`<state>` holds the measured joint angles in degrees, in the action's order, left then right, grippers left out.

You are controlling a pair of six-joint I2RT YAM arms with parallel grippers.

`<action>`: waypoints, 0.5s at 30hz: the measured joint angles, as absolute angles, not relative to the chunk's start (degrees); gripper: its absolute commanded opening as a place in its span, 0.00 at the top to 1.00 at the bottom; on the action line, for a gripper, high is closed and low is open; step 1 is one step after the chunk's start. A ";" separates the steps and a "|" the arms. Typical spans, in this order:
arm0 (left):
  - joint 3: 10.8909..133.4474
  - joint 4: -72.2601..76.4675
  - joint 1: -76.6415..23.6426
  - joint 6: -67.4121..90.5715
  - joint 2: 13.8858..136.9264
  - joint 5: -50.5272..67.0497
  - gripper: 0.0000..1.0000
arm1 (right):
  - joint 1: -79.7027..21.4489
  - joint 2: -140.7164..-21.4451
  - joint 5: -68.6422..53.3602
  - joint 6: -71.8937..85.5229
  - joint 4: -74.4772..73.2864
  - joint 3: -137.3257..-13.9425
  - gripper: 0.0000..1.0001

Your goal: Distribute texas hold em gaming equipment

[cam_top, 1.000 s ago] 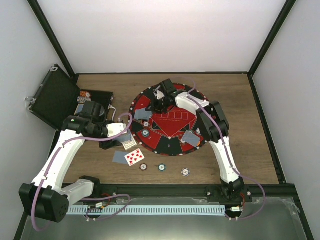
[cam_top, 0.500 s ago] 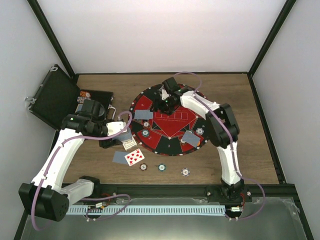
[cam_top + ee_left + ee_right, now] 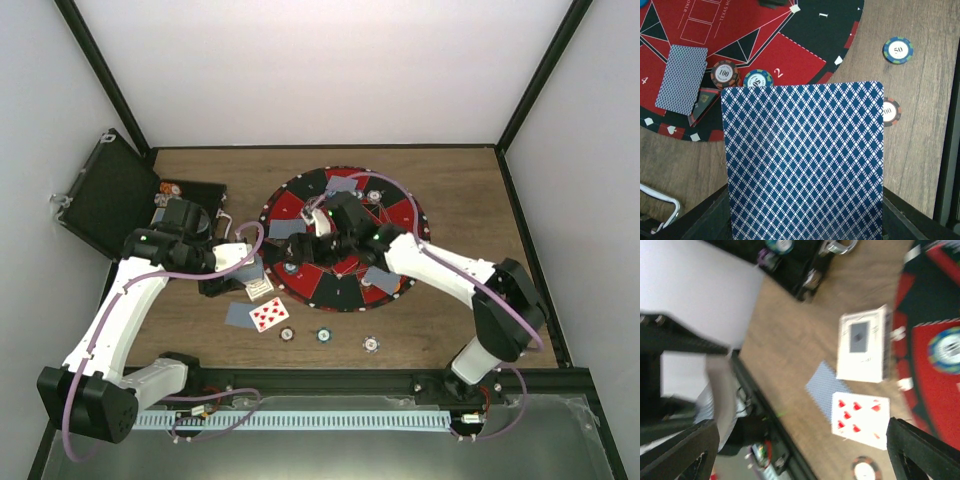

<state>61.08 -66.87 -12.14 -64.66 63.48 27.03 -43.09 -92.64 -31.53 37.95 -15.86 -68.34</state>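
Note:
My left gripper [image 3: 247,268] hovers over the mat's left edge, shut on a deck of cards with a blue diamond back [image 3: 802,160] that hides its jaws. My right gripper [image 3: 320,226] is over the middle-left of the round red-and-black mat [image 3: 395,215], open with nothing between its fingers [image 3: 920,450]. Face-down cards lie on the mat at the far edge [image 3: 342,184], left [image 3: 285,229] and near right [image 3: 381,279]. On the wood lie a face-up red-pipped card [image 3: 269,314], a face-down card [image 3: 240,315] and three chips [image 3: 324,335]. Chips [image 3: 724,75] also sit on the mat.
An open black hinged case [image 3: 105,195] holding chips stands at the far left. A small white card box [image 3: 259,288] lies beside the mat's left edge. Black frame posts and white walls enclose the table.
The right gripper opened and swung back from the mat's far edge toward its middle, leaving a face-down card there. The left arm and its deck have stayed still.

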 measured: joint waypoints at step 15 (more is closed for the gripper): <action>61.52 -67.24 -12.14 -64.66 63.18 27.11 0.96 | -48.71 -92.62 -44.25 51.55 7.70 -59.92 0.11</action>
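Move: The deck, held in the left hand's fingers with its middle some 2 cm to the right of that hand's point, lies about 12 cm to the right hand's left, 6 cm back and nearly level with it. On the table some 15 cm below the right hand are the card box, 11 cm to its left and level fore and aft, and the face-up hearts card, 8 cm left and 8 cm back. The card just dealt on the mat lies about 16 cm ahead, 4 cm left and 15 cm down. The right hand, empty and still wide open, comes back from the mat towards the deck, first quickly back by about 6 cm in all, then easing into a slower drift leftward (some 4 to 5 cm over the whole move) with a slight rise. On the way its wrist turns about 20 degrees, so that the left-pointing fingers tip up closer to level and swing round towards the base, while the left hand stays put and keeps its hold on the deck. ##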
